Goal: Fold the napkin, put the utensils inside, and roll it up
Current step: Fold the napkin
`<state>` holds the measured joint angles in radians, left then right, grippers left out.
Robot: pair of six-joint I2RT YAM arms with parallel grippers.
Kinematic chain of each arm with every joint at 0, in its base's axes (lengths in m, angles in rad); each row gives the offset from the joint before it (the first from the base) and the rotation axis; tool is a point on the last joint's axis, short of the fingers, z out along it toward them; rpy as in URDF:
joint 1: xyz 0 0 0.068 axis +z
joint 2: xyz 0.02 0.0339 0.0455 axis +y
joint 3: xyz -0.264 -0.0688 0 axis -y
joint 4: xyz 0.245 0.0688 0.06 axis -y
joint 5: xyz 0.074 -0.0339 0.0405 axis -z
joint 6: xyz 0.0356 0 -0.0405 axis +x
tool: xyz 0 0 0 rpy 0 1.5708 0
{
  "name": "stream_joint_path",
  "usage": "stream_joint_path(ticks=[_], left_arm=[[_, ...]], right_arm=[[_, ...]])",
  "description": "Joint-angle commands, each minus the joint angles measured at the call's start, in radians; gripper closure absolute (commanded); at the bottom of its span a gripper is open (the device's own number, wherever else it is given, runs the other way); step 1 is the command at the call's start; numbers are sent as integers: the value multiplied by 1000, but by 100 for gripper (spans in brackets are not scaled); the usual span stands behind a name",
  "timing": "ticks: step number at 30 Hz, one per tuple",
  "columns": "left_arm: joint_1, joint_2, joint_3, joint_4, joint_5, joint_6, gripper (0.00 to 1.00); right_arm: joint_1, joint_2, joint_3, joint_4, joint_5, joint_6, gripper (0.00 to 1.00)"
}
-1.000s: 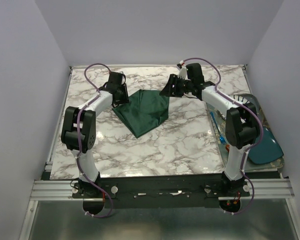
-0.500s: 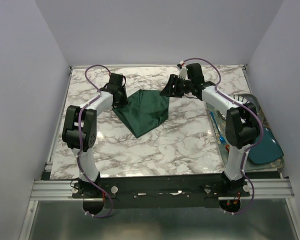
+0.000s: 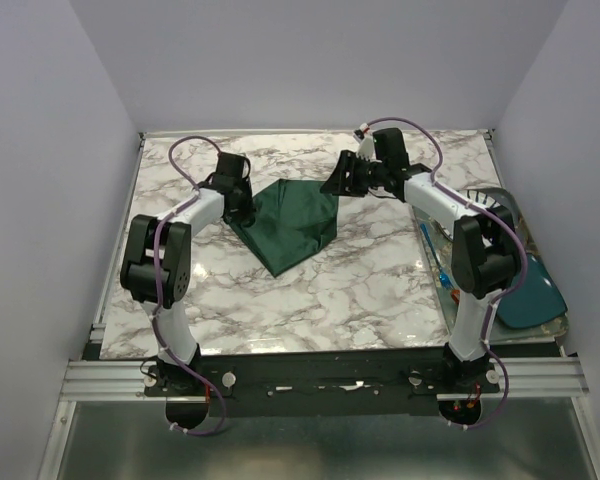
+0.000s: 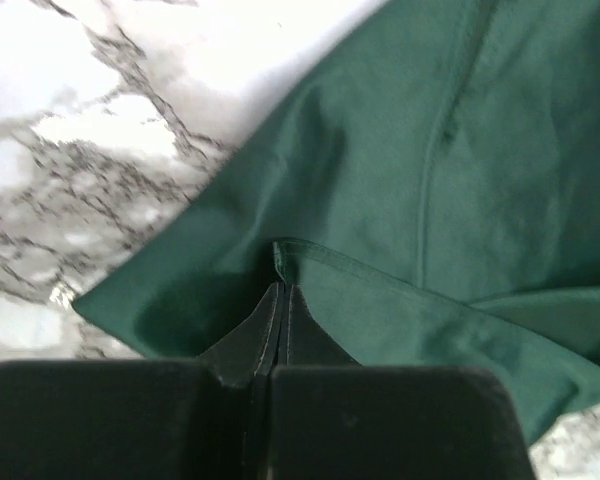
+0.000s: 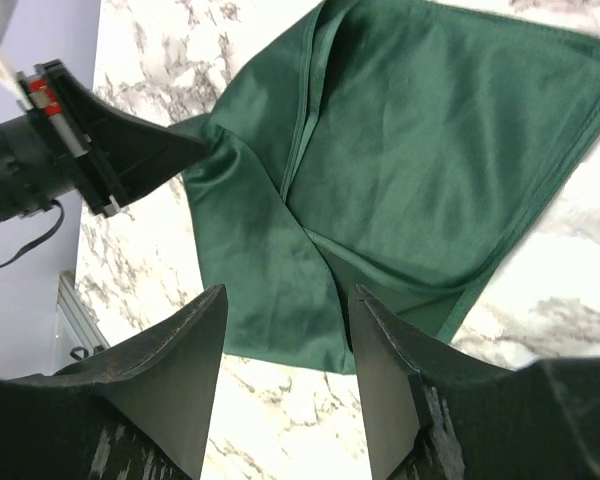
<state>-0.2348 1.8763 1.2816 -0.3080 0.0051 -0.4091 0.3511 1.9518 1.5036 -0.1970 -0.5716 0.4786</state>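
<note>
The dark green napkin [image 3: 290,225] lies folded in a rough triangle on the marble table, toward the far middle. My left gripper [image 3: 242,206] is at its left corner, jaws pressed together with a pinch of the hem [image 4: 280,255] between the tips. In the right wrist view that left gripper [image 5: 206,146] touches the napkin [image 5: 430,150] at its edge. Over the napkin's far right side hangs my right gripper [image 3: 340,181], open, its fingers [image 5: 185,350] apart with only cloth and marble beneath. The utensils are in the tray at the table's right edge.
A tray [image 3: 558,322] sits at the table's right edge, holding a teal oval dish [image 3: 530,295] and a thin blue stick [image 3: 437,258]. Bare marble [image 3: 360,300] stretches between the napkin and the arm bases. Grey walls surround the table.
My left gripper has gone from open to shut on the napkin's left corner, shifting slightly toward the cloth. The right arm and the napkin's shape look unchanged.
</note>
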Motion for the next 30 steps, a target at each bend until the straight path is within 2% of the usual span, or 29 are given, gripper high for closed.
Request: stream_joint_path(ticks=[1,6,8,12,16,19,25,28,29,30], left_arm=[[-12,-137,-74,53,184,-40,100],[-69,-256,-256,167,327,-143,100],[-112,-290,-313,259,384,-180,100],[-199,-341,-399,302,401,-246,100],[-293,-352,-477,452,453,-348,100],[-389,-344,-505,486,455,-372,100],[-553,-309,-530,547,457,-418,88],[-589,-287,-539,560,484,-419,74],[-604,-286,-545,566,493,-413,66],[-609,-283,-545,566,522,-402,63]], right_arm=[[-8,-86,-45,-33,21,11,40],[-11,-186,-101,-73,90,-1,40],[-15,-208,-121,-94,116,-23,40],[-18,-260,-181,-133,156,-40,39],[-17,-304,-246,-142,190,-46,39],[-18,-321,-293,-154,211,-70,39],[-18,-333,-342,-168,220,-98,39],[-18,-340,-350,-180,210,-107,39],[-17,-343,-362,-182,210,-112,39],[-18,-346,-373,-183,210,-115,39]])
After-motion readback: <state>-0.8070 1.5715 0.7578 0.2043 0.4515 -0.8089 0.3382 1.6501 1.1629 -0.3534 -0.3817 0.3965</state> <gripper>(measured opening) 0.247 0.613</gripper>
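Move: The left hand is already shut on the corner of the folded-over flap at the napkin's left side, just above the table. The bare marble it heads for lies about 22 cm back and 23 cm to its right. The napkin's near corner is 16 cm back and 7 cm right of it, the right rear corner 6 cm back and 24 cm right. From the right hand that marble is about 27 cm back, 1 cm right and 10 cm below; the right rear corner is 11 cm back and 2 cm right. Starting with the flap corner pinched, the left hand sweeps back and to the right across the napkin, some 24 cm each way, lifting about 3 cm early on while it rolls its left side down and turns clockwise by roughly 35 degrees each, and its fingers, shut most of the way, part to about a quarter near the end, empty beyond the napkin's right rear corner. The open right hand draws back and to its right about 10 cm, away from the napkin's far right corner, first rising and then sinking to a little below its starting height, touching nothing. ##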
